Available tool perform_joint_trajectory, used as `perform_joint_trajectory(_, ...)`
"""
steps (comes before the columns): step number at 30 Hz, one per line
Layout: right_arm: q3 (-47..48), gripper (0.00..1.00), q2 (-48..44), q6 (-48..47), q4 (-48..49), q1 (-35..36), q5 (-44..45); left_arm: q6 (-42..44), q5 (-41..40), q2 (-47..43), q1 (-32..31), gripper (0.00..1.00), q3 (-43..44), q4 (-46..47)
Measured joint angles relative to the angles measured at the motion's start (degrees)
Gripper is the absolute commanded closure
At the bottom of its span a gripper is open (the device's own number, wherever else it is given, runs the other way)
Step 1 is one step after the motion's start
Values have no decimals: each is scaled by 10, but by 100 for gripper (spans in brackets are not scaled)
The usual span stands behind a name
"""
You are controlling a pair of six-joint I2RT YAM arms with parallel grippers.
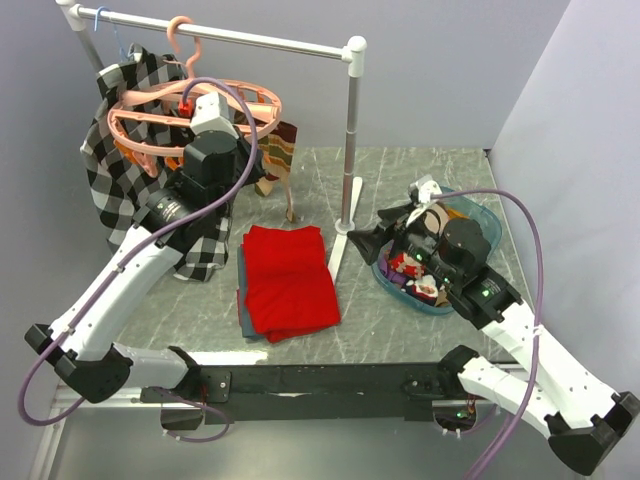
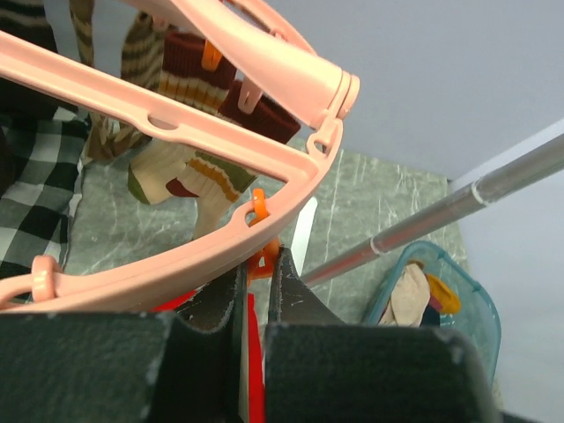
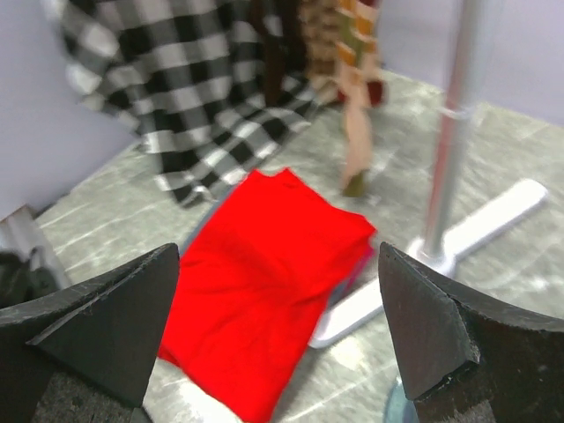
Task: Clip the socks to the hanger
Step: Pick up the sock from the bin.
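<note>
The salmon-pink hanger (image 1: 150,120) hangs by its hook from the rail at the back left. Its ring (image 2: 176,256) crosses the left wrist view. Brown and cream striped socks (image 2: 189,176) dangle from its clips, also visible from above (image 1: 280,150). My left gripper (image 2: 258,264) is raised to the ring's underside and is shut on an orange clip (image 2: 260,257). From above, my left gripper (image 1: 205,108) sits at the ring's front right edge. More socks (image 1: 415,275) lie in the blue basket (image 1: 480,215). My right gripper (image 1: 385,232) hovers open at the basket's left side, holding nothing (image 3: 278,264).
A folded red cloth (image 1: 288,278) lies mid-table, and is in the middle of the right wrist view (image 3: 264,282). A black-and-white checked shirt (image 1: 120,170) hangs at the left. The white rail stand's post (image 1: 350,140) and foot (image 3: 493,211) stand between the cloth and the basket.
</note>
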Motion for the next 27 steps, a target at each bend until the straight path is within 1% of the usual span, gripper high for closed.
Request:
perform_joint_trajectory(4,30,0,24,7,-56,-3,82,0,13,1,2,99,0,-6)
perform_joint_trajectory(7,42,0,52,25,-111,-34,143,0,17,1,2,99,-2,-6)
perform_joint_trajectory(10,38,2,94,58,-159,-90,176,0,19,1,2,99,-5,-6)
perform_joint_trajectory(11,34,4,106,67,-168,-107,184,1,19,1,3,99,-6,-6)
perform_joint_trajectory(14,27,5,150,94,-193,-162,202,1,21,1,3,99,-8,-6)
perform_joint_trajectory(15,28,9,169,102,-198,-178,210,1,22,1,3,99,-8,-6)
perform_joint_trajectory(17,28,12,204,109,-204,-193,221,1,24,1,3,99,-8,-6)
perform_joint_trajectory(18,28,17,220,113,-208,-196,224,1,25,1,3,99,-8,-6)
perform_joint_trajectory(19,28,19,236,117,-213,-197,224,1,26,1,3,99,-8,-6)
perform_joint_trajectory(20,26,24,248,119,-217,-198,223,2,28,1,3,99,-8,-6)
perform_joint_trajectory(21,21,26,255,123,-216,-198,220,2,29,1,3,99,-8,-6)
perform_joint_trajectory(24,-9,37,259,135,-218,-198,197,2,35,1,3,99,-9,-5)
perform_joint_trajectory(25,-16,37,260,138,-221,-198,188,3,39,1,3,99,-10,-5)
perform_joint_trajectory(26,-25,44,264,143,-223,-198,175,4,42,1,3,99,-12,-5)
perform_joint_trajectory(27,-30,45,267,146,-224,-198,167,5,44,1,3,99,-12,-5)
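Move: Inside the blue bin, the red reindeer sock lies about 8 cm ahead of the right hand, 14 cm to its right and 30 cm below. The purple striped sock is some 4 cm to the left of it, level with it; the Santa sock is about 5 cm to its right and 6 cm nearer. The rack's post foot stands roughly 18 cm ahead of the right hand and 3 cm left. From the left hand, the reindeer sock is around 40 cm right, 3 cm back and 38 cm below. Swooping down into the bin, the right hand sinks about 24 cm, going right and forward over the socks at first, then down while easing back some 3 cm. The fingers tip from level to steeply down, swing clockwise about 40 degrees and narrow to roughly two thirds open above the reindeer sock. The left hand keeps its pinch on the hanger's orange clip, sagging slightly. ##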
